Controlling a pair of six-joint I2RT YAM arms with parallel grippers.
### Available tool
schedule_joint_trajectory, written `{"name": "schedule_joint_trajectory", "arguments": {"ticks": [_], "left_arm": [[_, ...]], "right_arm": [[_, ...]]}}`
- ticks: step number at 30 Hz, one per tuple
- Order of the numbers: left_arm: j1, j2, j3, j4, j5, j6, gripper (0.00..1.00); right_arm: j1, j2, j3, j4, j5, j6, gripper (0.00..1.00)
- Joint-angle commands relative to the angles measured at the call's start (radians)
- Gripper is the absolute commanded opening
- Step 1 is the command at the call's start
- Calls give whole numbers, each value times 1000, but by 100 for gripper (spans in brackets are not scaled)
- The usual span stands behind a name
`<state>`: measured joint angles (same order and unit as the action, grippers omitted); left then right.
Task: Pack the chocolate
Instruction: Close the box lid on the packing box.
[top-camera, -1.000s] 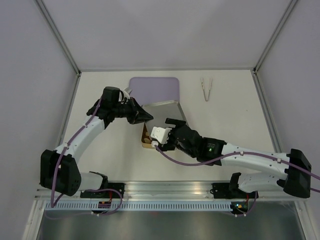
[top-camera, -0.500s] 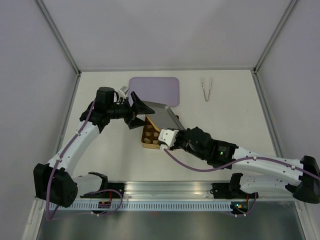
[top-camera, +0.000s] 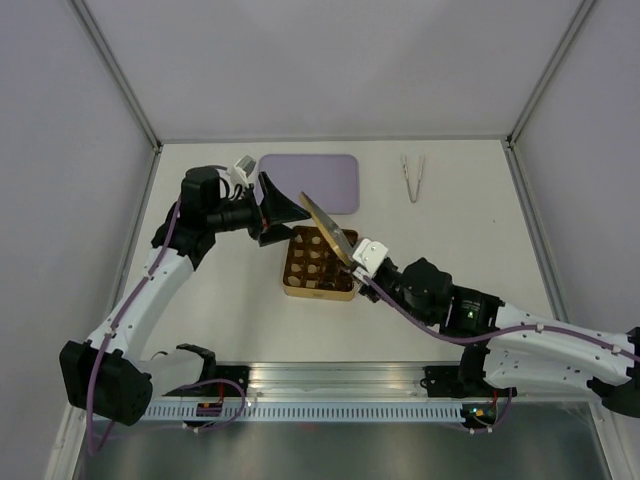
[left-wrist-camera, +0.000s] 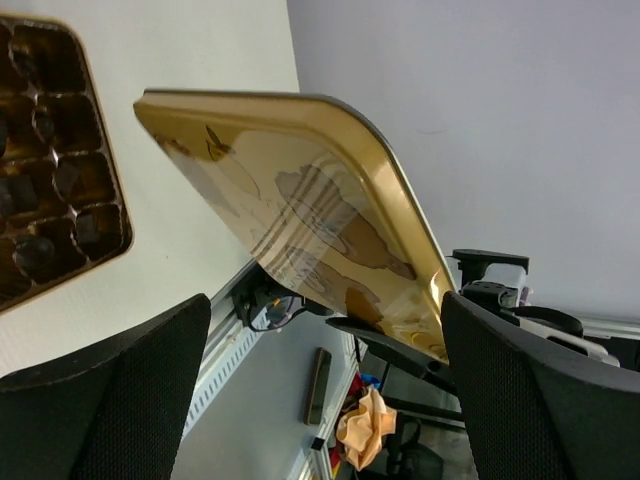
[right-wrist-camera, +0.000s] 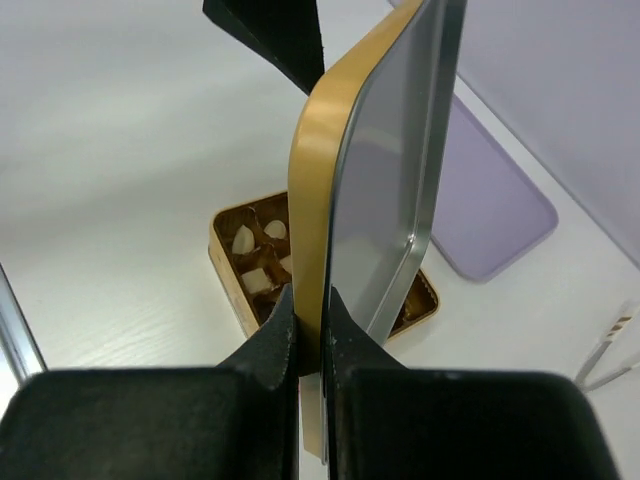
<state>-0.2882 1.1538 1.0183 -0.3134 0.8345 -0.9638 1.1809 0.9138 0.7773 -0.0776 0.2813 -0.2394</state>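
Note:
A gold tin (top-camera: 290, 272) lies open on the table. Its cells hold the chocolate: pale cream pieces (right-wrist-camera: 246, 240) and dark brown lumps (left-wrist-camera: 62, 180). My right gripper (top-camera: 352, 250) is shut on the tin's gold lid (top-camera: 328, 228), which stands on edge, tilted above the tin's right side. In the right wrist view the fingertips (right-wrist-camera: 283, 322) pinch the lid's rim (right-wrist-camera: 312, 220). My left gripper (top-camera: 285, 222) stands open just left of the lid and holds nothing. Its wrist view shows the lid's printed face (left-wrist-camera: 300, 200) between the wide-apart fingers (left-wrist-camera: 110, 400).
A lilac mat (top-camera: 310, 180) lies behind the tin. Metal tweezers (top-camera: 413, 177) rest at the back right. Sloping walls close in the table on three sides, and an aluminium rail (top-camera: 330, 380) runs along the near edge.
My left gripper opened, let go of the lid and rose. My right gripper shut on the lid and pulled right, so the tin now lies flat and uncovered.

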Motion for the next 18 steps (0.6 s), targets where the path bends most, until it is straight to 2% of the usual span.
{"name": "schedule_joint_trajectory", "arguments": {"ticks": [1, 5, 11, 14, 18], "left_arm": [[0, 13, 83, 89, -3, 37, 99], [0, 72, 152, 123, 6, 53, 100], [0, 150, 238, 194, 47, 65, 100], [0, 141, 229, 197, 61, 117, 100], [0, 60, 142, 195, 48, 210, 100]], "right_arm": [[-6, -88, 23, 81, 67, 193, 0], [-6, -148, 28, 36, 105, 342, 0], [-9, -219, -1, 30, 124, 431, 0], [-13, -225, 13, 4, 125, 494, 0], [-67, -208, 43, -24, 66, 583, 0]]}}
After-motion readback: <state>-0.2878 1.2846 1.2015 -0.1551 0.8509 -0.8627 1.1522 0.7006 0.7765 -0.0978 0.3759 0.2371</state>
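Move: The right hand already holds the lid by its edge; the open packing box lies about 9 cm ahead of it, 10 cm to its left and some 23 cm below, with the purple tray roughly 27 cm beyond the box and about 3 cm farther left. From the empty, open left hand, the lid's middle is about 8 cm to the right, level in height and neither ahead nor back; the box is some 6 cm right, 2 cm ahead and 26 cm below. Up and to its right, about 6 and 4 cm, the right hand carries the lid away from the packing box, keeping its pinch while the wrist rolls some 30 degrees and the fingertips lift to about level. The left hand, still wide open, also rises about 5 cm and goes forward nearly as far, its wrist rolling about 15 degrees, then both ease to a stop. ##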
